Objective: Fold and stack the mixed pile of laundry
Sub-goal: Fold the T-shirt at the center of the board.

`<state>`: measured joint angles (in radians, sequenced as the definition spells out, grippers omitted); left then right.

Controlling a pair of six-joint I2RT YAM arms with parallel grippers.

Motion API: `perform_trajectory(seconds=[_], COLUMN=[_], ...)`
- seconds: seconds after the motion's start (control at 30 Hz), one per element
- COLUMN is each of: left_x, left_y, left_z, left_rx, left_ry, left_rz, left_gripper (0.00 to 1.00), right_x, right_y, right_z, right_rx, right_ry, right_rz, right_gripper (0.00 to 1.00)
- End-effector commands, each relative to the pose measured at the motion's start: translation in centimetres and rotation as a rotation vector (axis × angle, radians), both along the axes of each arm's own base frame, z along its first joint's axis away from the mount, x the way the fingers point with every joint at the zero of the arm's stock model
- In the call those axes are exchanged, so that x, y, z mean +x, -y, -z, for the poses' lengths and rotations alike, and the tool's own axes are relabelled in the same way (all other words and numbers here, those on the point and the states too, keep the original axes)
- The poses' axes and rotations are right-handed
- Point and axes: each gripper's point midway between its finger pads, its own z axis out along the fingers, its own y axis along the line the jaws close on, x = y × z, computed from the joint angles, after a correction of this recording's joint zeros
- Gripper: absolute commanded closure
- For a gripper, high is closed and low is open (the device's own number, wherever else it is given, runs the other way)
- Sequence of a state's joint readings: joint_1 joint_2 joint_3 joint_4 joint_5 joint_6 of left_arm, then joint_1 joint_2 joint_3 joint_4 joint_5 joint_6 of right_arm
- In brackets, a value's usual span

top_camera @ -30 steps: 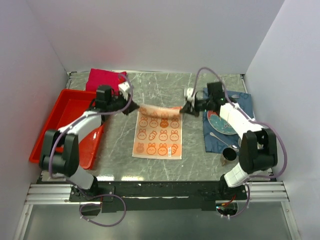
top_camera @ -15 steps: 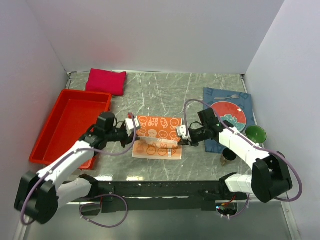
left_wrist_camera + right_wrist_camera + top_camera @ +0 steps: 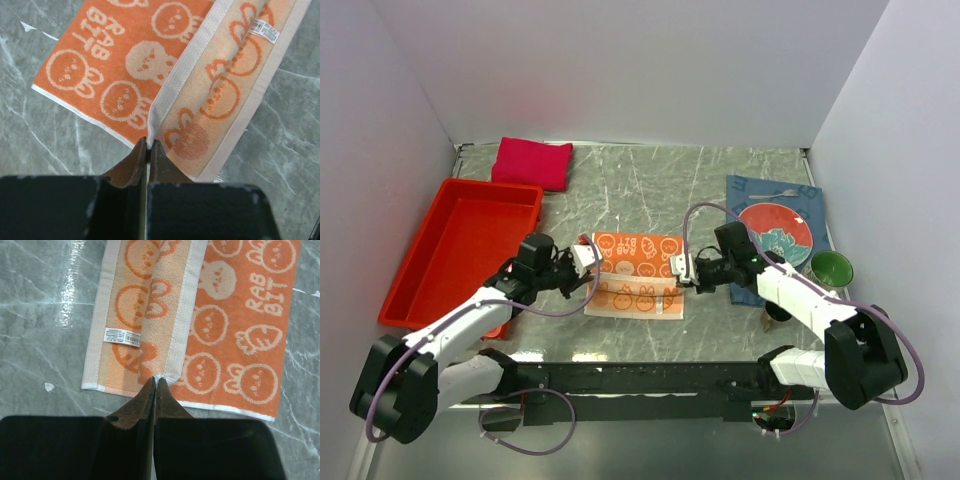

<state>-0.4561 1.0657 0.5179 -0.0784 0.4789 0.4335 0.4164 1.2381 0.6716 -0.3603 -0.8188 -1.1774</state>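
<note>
The orange-and-white patterned cloth lies at mid table, its far half folded over toward the near edge. A paler strip with a barcode tag still shows along the near side. My left gripper is shut on the folded layer's white hem at the left corner. At the right corner, my right gripper pinches the same hem. In both wrist views the cloth lies folded on the marble. The crimson-magenta shirt sits folded at the far left.
A red plastic tray lies along the left side under my left arm. On the right, a dark blue placemat carries a plate and a fork. A green bowl and a metal cup stand near it.
Both grippers have carried the cloth's far edge toward the near edge, folding it over itself. In the last half second they settled lower with the hem near the table.
</note>
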Motion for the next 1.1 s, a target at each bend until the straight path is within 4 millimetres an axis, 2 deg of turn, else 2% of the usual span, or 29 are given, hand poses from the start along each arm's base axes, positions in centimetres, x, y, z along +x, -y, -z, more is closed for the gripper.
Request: perform_trajectory(seconds=[0.0, 0.23, 0.33, 0.37, 0.43, 0.47, 0.5, 0.57, 0.6, 0.67, 0.73, 0.77, 0.8, 0.87, 0.9, 0.93, 0.97, 1.0, 1.03, 1.07], left_x=[0.7, -2.0, -2.6, -2.7, -3.3, -3.3, -3.2, -2.7, -2.2, -1.5, 0.3, 1.0, 2.2, 4.7, 6.1, 7.3, 8.9, 10.2, 11.2, 12.9], left_y=[0.6, 0.8, 0.9, 1.0, 1.1, 0.8, 0.7, 0.3, 0.0, 0.0, -0.2, 0.1, -0.2, 0.2, -0.2, 0.0, 0.2, 0.2, 0.4, 0.9], left_z=[-0.3, 0.8, 1.1, 1.2, 1.0, 0.8, -0.4, -2.1, -3.6, -5.2, -6.6, -7.6, -7.0, -8.5, -6.6, -6.5, -7.4, -5.3, -4.9, -3.9], left_rx=[0.001, 0.008, 0.019, 0.022, 0.041, 0.050, 0.044, 0.033, 0.009, -0.048, -0.111, -0.165, -0.186, -0.291, -0.277, -0.301, -0.335, -0.310, -0.301, -0.271], left_ry=[0.059, 0.010, -0.004, -0.007, -0.032, -0.041, -0.025, 0.010, 0.048, 0.066, 0.071, 0.042, -0.011, -0.068, -0.137, -0.163, -0.169, -0.225, -0.231, -0.234], left_rz=[0.043, 0.104, 0.118, 0.124, 0.141, 0.123, 0.111, 0.063, 0.016, -0.033, -0.113, -0.145, -0.194, -0.283, -0.332, -0.372, -0.406, -0.428, -0.427, -0.420], left_gripper=[0.95, 0.93, 0.89, 0.82, 0.68, 0.54, 0.52, 0.44, 0.40, 0.31, 0.29, 0.29, 0.29, 0.29, 0.30, 0.29, 0.29, 0.29, 0.26, 0.26], right_x=[-0.2, -2.1, -3.0, -3.4, -4.3, -4.6, -4.5, -3.5, -2.4, -0.2, 1.7, 3.4, 4.3, 7.8, 8.5, 9.5, 11.6, 11.5, 12.0, 12.9], right_y=[-0.2, 0.1, -0.1, -0.3, -0.2, -0.1, -0.2, -0.1, -0.1, -0.2, 0.1, -0.1, -0.1, -0.3, -0.5, -0.4, -0.9, -1.0, -1.1, -1.2], right_z=[-0.8, 0.3, 0.7, 0.8, 1.1, 1.1, 0.6, -0.2, -1.6, -3.3, -3.6, -3.8, -3.6, -3.4, -3.2, -2.7, -2.5, -1.9, -0.3, -0.6], right_rx=[0.018, 0.008, -0.002, -0.002, -0.020, -0.026, -0.024, -0.021, 0.015, 0.062, 0.083, 0.092, 0.095, 0.092, 0.090, 0.065, 0.054, 0.025, -0.014, -0.046], right_ry=[0.051, 0.026, 0.017, 0.013, 0.007, 0.003, 0.008, 0.004, -0.015, -0.048, -0.158, -0.186, -0.260, -0.316, -0.391, -0.428, -0.461, -0.532, -0.566, -0.554], right_rz=[-0.027, -0.075, -0.108, -0.131, -0.175, -0.188, -0.186, -0.136, -0.089, -0.022, 0.100, 0.135, 0.215, 0.327, 0.384, 0.424, 0.452, 0.471, 0.471, 0.462], right_gripper=[1.00, 1.00, 0.99, 0.96, 0.75, 0.65, 0.49, 0.42, 0.40, 0.39, 0.41, 0.44, 0.47, 0.50, 0.49, 0.47, 0.43, 0.38, 0.35, 0.32])
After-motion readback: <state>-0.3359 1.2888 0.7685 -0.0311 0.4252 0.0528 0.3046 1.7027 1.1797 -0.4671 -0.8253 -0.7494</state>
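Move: My left hand holds the left end of the rabbit towel's raised hem; the near left corner it is going to lies about 6 cm back, 1 cm left and 4 cm down. The near right corner is likewise about 6 cm back, 1 cm right and 4 cm down from my right hand. The towel's far edge, at its middle, is 12 cm ahead of my left hand and 10 cm right. The plate is 12 cm ahead and 21 cm right of my right hand. Still pinching the hem between us, my two hands draw it back together about 4 cm and sink some 2 cm towards the near edge. Both grippers then open and let the hem go; I lift off and sweep forward over the towel, some 12 cm with the left and 15 cm with the right, dipping a little at the end. My wrists turn about 20 degrees, left counter-clockwise, right clockwise, the right also tipping down. ##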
